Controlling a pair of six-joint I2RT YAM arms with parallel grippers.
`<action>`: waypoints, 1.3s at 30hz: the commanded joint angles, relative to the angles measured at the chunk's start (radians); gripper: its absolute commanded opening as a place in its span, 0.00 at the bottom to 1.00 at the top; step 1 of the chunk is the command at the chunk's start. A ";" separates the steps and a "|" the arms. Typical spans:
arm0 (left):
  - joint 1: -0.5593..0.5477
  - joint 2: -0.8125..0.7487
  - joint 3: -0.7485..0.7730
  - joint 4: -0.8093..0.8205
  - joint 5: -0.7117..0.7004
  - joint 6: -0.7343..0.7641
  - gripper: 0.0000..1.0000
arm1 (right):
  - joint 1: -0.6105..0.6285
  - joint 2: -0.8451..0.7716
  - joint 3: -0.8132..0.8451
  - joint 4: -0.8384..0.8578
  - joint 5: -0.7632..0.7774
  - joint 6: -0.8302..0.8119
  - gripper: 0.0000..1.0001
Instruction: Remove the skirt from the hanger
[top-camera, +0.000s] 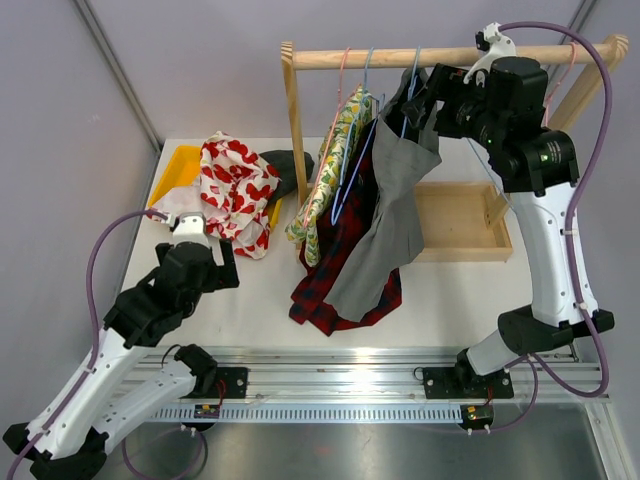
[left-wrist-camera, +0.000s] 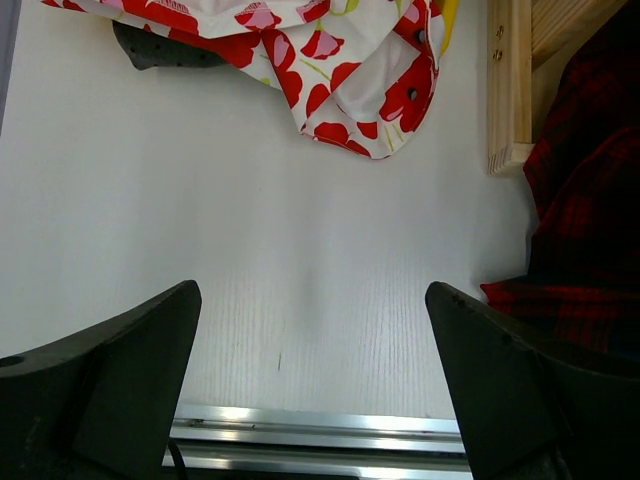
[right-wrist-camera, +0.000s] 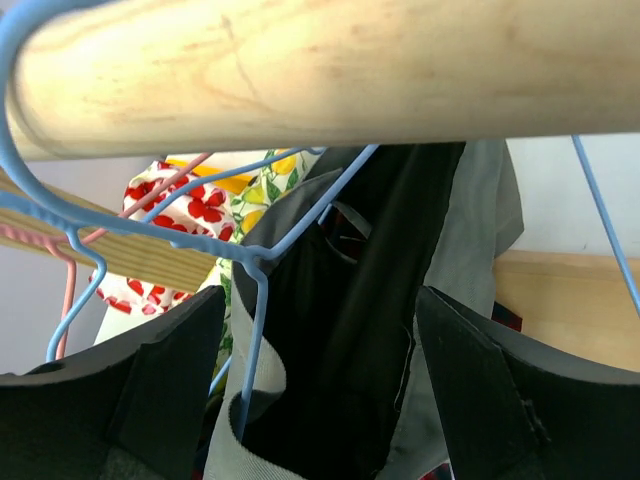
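Note:
A grey skirt (top-camera: 392, 225) hangs from a blue wire hanger (top-camera: 352, 178) on the wooden rod (top-camera: 450, 56). My right gripper (top-camera: 416, 104) is up at the rod, at the skirt's top end. In the right wrist view its jaws (right-wrist-camera: 320, 296) stand open on either side of the grey waistband (right-wrist-camera: 478, 220) and its dark inside (right-wrist-camera: 350, 340), just under the rod (right-wrist-camera: 330, 70). The hanger's blue wire (right-wrist-camera: 256, 300) runs down inside the waistband, near the left finger. My left gripper (top-camera: 200, 262) hovers open over bare table (left-wrist-camera: 312, 300), holding nothing.
A lemon-print garment (top-camera: 336, 160) and a red plaid one (top-camera: 335, 275) hang left of the skirt. A poppy-print cloth (top-camera: 235, 190) lies over a yellow bin (top-camera: 180, 165). A shallow wooden tray (top-camera: 462, 222) sits under the rack. The rack's post foot (left-wrist-camera: 510, 90) is near my left gripper.

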 joint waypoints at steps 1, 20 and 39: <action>-0.006 -0.024 -0.030 0.089 0.013 -0.018 0.99 | 0.027 -0.012 -0.016 0.076 0.049 -0.012 0.82; -0.006 -0.026 -0.048 0.110 0.024 -0.008 0.99 | 0.105 -0.021 -0.030 0.108 0.305 -0.078 0.22; -0.243 0.478 1.010 0.047 0.171 0.259 0.99 | 0.107 -0.178 -0.121 0.085 0.328 -0.107 0.00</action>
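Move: The neck of the grey skirt's blue hanger is just off my open right fingers: some 3 cm ahead, 3 cm to the left and 1 cm lower. Above that neck runs the wooden rail, about 7 cm higher. From my right hand the checked skirt hangs about 10 cm left, 1 cm ahead and 20 cm lower, the lemon skirt 14 cm left, level fore and aft, 13 cm lower. From my left hand the hanger neck is roughly 22 cm ahead, 38 cm right and 24 cm up. I slip my right hand a few centimetres forward, left and slightly down, then close its fingers on the hanger neck as I draw it right and back about 5 cm, turning some 10 degrees clockwise. Late on, my empty left hand, still open, shoots up about 25 cm and swings right towards the hanger, its fingers tipping upward. ##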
